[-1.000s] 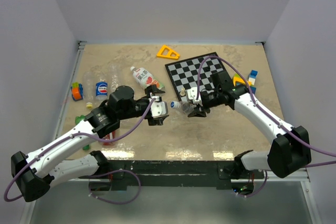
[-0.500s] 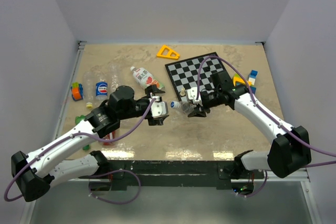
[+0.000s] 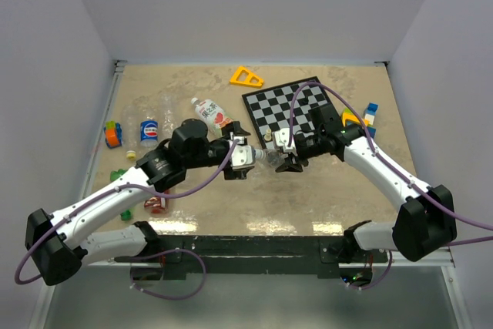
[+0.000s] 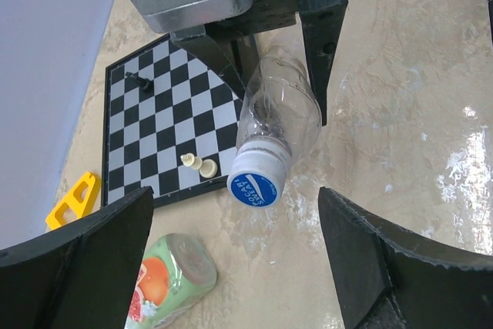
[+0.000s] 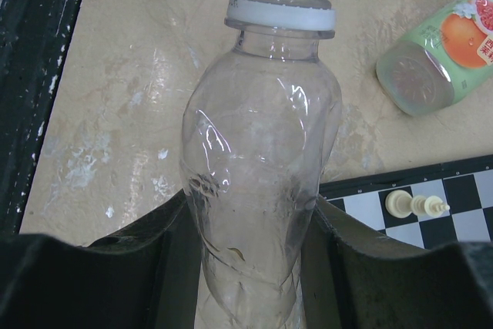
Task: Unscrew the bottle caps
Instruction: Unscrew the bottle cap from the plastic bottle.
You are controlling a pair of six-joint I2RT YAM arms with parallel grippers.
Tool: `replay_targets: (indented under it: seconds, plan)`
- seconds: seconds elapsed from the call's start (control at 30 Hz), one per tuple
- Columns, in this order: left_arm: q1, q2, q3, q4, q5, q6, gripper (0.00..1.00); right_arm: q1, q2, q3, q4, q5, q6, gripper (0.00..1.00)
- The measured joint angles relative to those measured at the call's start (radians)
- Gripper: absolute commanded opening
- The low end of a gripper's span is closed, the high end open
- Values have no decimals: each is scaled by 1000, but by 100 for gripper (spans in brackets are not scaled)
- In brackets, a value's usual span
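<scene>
My right gripper is shut on a clear bottle and holds it above the table, neck pointing left. The bottle's cap is white with a blue top and is screwed on. My left gripper is open and faces that cap end-on. The cap sits level with the fingertips, in the gap between them, touching neither. From above, the cap shows just right of the left gripper, and the clear bottle spans the two grippers. A bottle with a white, green and orange label lies behind them.
A chessboard with a few pieces lies right of centre, close behind the right gripper. A blue cola bottle and clear bottles lie at the left. Toy blocks sit at the left edge, and a yellow triangle lies at the back.
My left arm has swung right and brought its open gripper up to the cap end of the held bottle. The right arm and the bottle have stayed still.
</scene>
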Motion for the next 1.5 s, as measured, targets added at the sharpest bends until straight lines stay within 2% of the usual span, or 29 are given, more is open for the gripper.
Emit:
replay_targets:
  seconds: [0.2,0.43,0.53,0.6,0.73,1.0,1.27,1.4,1.5]
  plan:
    - [0,40,21,8,33,3,73,0,0,0,-1,0,0,0]
    - [0,95,56,-9,71,5,44,0,0,0,-2,0,0,0]
    - [0,108,68,-23,84,3,43,-1,0,0,-2,0,-1,0]
    - [0,109,68,-27,88,3,48,-1,0,0,-3,0,-1,0]
    - [0,109,69,-31,92,4,52,-1,0,0,-5,0,-2,0]
    - [0,109,69,-35,92,5,47,-1,0,0,-5,0,-3,0]
    - [0,109,69,-49,93,7,47,-1,0,0,-5,0,-4,0]
    - [0,109,69,-53,92,9,34,-1,0,0,-8,0,-7,0]
    - [0,109,69,-55,94,20,10,-1,0,0,-13,0,-8,0]
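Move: Just off the left fingertips, about 2 cm to the right and 2 cm below, sits the white-and-blue bottle cap. From the left hand and some 20 cm below it, a juice bottle lies about 15 cm ahead and 11 cm left, a pale chess piece 12 cm ahead and 5 cm right, and the chessboard's middle 16 cm ahead and 13 cm right. The cap is some 7 cm left of the right hand, 7 cm above it and 1 cm ahead. Easing about 2 cm to the right and 1.5 cm down onto the bottle cap, the left hand brings its wide-open fingers in around the cap's two sides, closing them to roughly a third open until the tips seem to pinch it. The wrist turns only some 5 degrees clockwise and tips slightly. The right hand keeps still, gripping the plastic bottle's body. ##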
